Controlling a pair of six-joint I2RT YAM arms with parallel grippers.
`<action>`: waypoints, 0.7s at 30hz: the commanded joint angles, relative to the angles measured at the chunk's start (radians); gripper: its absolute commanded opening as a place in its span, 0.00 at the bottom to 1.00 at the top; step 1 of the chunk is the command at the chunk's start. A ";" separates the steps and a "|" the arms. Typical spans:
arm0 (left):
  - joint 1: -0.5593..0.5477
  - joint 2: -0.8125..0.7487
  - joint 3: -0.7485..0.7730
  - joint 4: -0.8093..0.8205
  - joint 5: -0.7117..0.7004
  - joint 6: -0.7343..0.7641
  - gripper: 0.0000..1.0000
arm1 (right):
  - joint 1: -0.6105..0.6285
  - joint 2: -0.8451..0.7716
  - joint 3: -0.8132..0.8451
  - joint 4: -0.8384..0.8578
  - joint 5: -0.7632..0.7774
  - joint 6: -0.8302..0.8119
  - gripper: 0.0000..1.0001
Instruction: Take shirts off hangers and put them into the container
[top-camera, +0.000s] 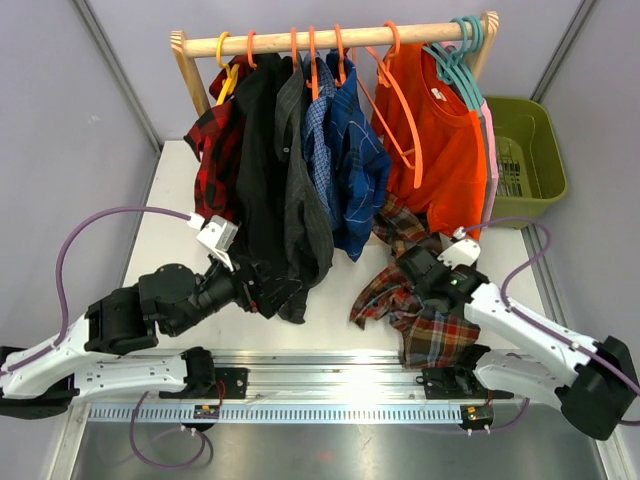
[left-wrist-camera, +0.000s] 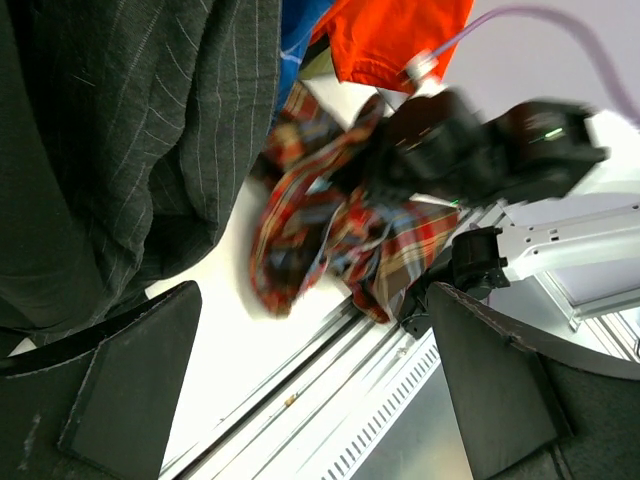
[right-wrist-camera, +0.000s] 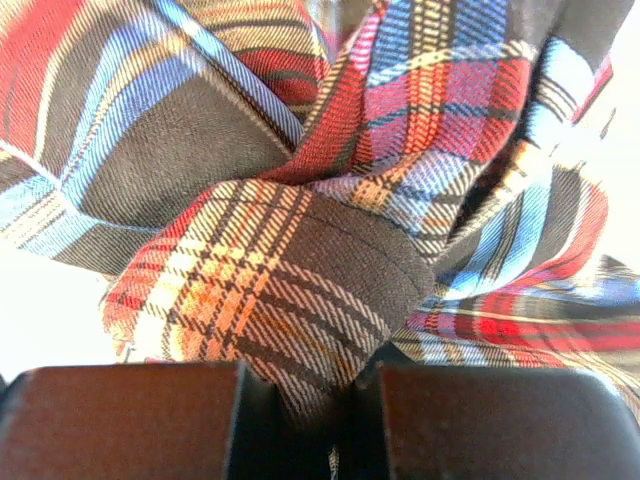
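A brown-red-teal plaid shirt (top-camera: 425, 318) lies crumpled on the white table, off any hanger. My right gripper (top-camera: 418, 270) is down on its upper part, and in the right wrist view the gripper (right-wrist-camera: 310, 415) is shut on a fold of the plaid cloth (right-wrist-camera: 300, 260). My left gripper (top-camera: 250, 285) stands open at the hem of the hanging black (top-camera: 258, 150) and grey (top-camera: 300, 190) shirts. In its wrist view nothing lies between its fingers (left-wrist-camera: 135, 385), and the grey cloth (left-wrist-camera: 130, 150) hangs just above. The olive container (top-camera: 535, 150) stands at the back right.
A wooden rail (top-camera: 330, 40) carries red-black plaid (top-camera: 212, 140), blue plaid (top-camera: 355, 165) and orange (top-camera: 450, 140) shirts on orange hangers (top-camera: 400, 110), a yellow one (top-camera: 230, 80) and teal ones (top-camera: 462, 55). A metal mounting rail (top-camera: 330, 370) runs along the near edge.
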 joint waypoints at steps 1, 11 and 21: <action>-0.006 0.012 -0.001 0.037 0.031 -0.001 0.99 | -0.002 -0.055 0.143 -0.273 0.324 0.146 0.00; -0.004 -0.009 0.007 0.015 0.036 -0.017 0.99 | -0.103 -0.050 0.262 -0.649 0.421 0.403 0.00; -0.004 0.028 0.042 0.024 0.077 0.005 0.99 | -0.308 -0.184 0.470 -0.432 0.504 -0.089 0.00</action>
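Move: I already hold the plaid shirt in my shut right fingers. The container's middle lies about 25 cm ahead and 19 cm to the right, a touch lower. The orange shirt hangs some 12 cm ahead, 2 cm right and 18 cm higher; the empty orange hanger hangs about 12 cm ahead, 5 cm left and 22 cm up. From my idle left hand the container is roughly 35 cm ahead, 52 cm right and 28 cm below. Keeping my pinch on the plaid shirt, I swing my right hand about 14 cm to the right and raise it by as much, staying on the robot's side of the hanging orange shirt and ending almost in line with the container from side to side, still short of it. My wrist turns some 30 degrees clockwise on the way and tips up a little. ##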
